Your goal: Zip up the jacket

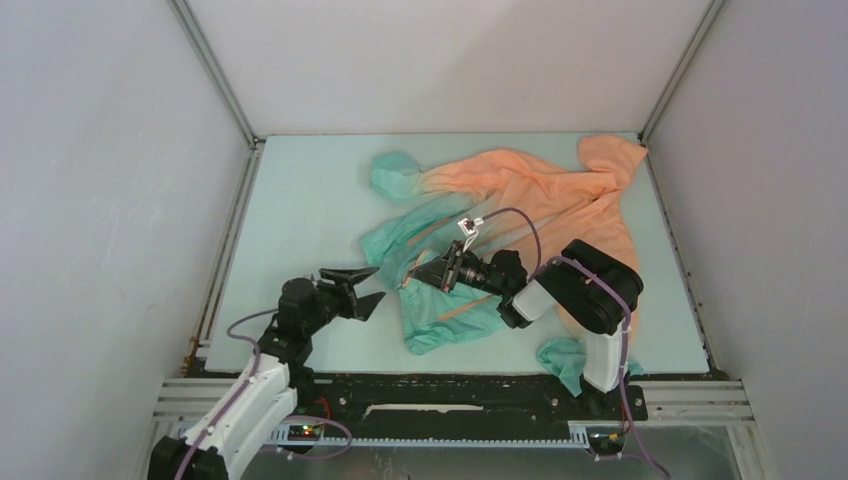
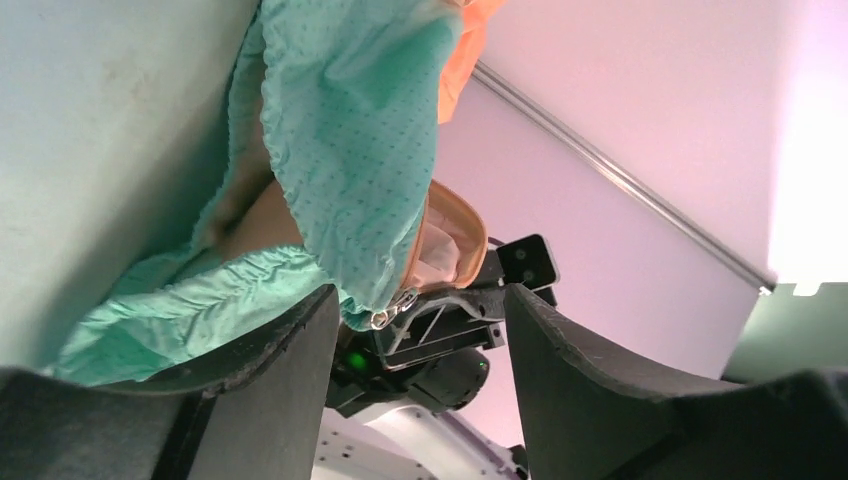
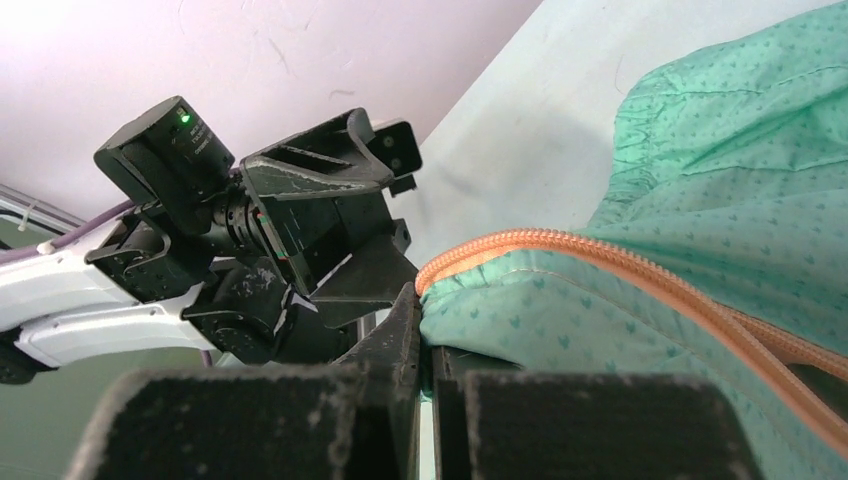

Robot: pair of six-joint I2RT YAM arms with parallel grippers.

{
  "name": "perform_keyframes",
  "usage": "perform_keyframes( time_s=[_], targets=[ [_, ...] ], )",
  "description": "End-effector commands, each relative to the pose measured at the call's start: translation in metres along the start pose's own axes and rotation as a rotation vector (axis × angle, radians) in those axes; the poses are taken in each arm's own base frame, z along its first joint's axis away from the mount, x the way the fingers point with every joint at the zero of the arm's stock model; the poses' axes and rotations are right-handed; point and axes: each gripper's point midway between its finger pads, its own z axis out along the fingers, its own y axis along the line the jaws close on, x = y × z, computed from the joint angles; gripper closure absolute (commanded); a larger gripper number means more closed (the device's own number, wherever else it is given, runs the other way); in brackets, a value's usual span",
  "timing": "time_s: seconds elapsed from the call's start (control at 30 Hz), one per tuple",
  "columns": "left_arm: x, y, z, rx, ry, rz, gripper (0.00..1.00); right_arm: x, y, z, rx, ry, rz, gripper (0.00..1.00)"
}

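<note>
The jacket [image 1: 540, 195] lies crumpled on the table, orange toward the far right and teal toward the near left. My right gripper [image 1: 412, 278] is shut on the teal hem corner where the orange zipper [image 3: 620, 262] ends; in the right wrist view its jaws [image 3: 425, 310] pinch the fabric [image 3: 720, 200]. My left gripper [image 1: 368, 284] stands open just left of that corner, touching nothing. In the left wrist view the teal cloth [image 2: 350, 130] hangs ahead of the open jaws [image 2: 420, 300], with a small metal zipper pull [image 2: 393, 309] dangling at its lower edge.
The pale green table mat [image 1: 300, 200] is bounded by grey walls and metal rails [image 1: 225, 250]. A teal cuff [image 1: 560, 360] lies at the near edge beside the right arm's base. Another teal sleeve end [image 1: 395, 175] lies at the far middle.
</note>
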Motion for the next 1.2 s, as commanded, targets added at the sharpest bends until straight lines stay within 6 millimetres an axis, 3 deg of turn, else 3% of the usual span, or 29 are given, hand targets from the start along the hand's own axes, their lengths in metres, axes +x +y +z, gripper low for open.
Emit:
perform_keyframes(
  time_s=[0.0,0.13,0.3,0.77,1.0,1.17],
  targets=[
    [0.011,-0.022,0.012,0.062,0.032,-0.174,0.35,-0.015,0.016,0.005,-0.053,-0.054,-0.068,1.00],
    [0.024,-0.016,0.019,0.009,0.063,-0.187,0.41,-0.016,0.016,0.004,-0.050,-0.056,-0.072,1.00],
    [0.019,-0.009,0.016,-0.018,0.000,-0.200,0.44,-0.016,0.016,0.003,-0.049,-0.059,-0.074,1.00],
    [0.028,-0.010,0.029,-0.035,0.027,-0.218,0.51,-0.016,0.017,0.004,-0.049,-0.060,-0.078,1.00],
    [0.036,-0.012,0.035,-0.031,0.058,-0.210,0.62,-0.016,0.017,0.004,-0.049,-0.060,-0.078,1.00],
    [0.035,-0.011,0.037,-0.025,0.057,-0.215,0.64,-0.013,0.018,0.005,-0.051,-0.056,-0.081,1.00]
  ],
)
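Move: The jacket's teal hem corner, with the zip slider at it, is held up in the right gripper's tips, about 1 cm to the left of that hand's point. From the open left hand it lies some 5 cm to the right, level front to back and about 3 cm lower. The far front panel's hem lies about 7 cm straight ahead of the left hand and roughly 9 cm below. The near panel's bottom corner is about 13 cm back and 7 cm to the right, also 9 cm below. The teal hem corner beside the slider is what the left hand closes in on: it goes about 4 cm to the right and 3 cm down, tipping some 10 degrees further down, with a short check midway. Its fingers narrow from well open to about a third, around the cloth but not shut. The right hand stays put and keeps its pinch on the corner. ##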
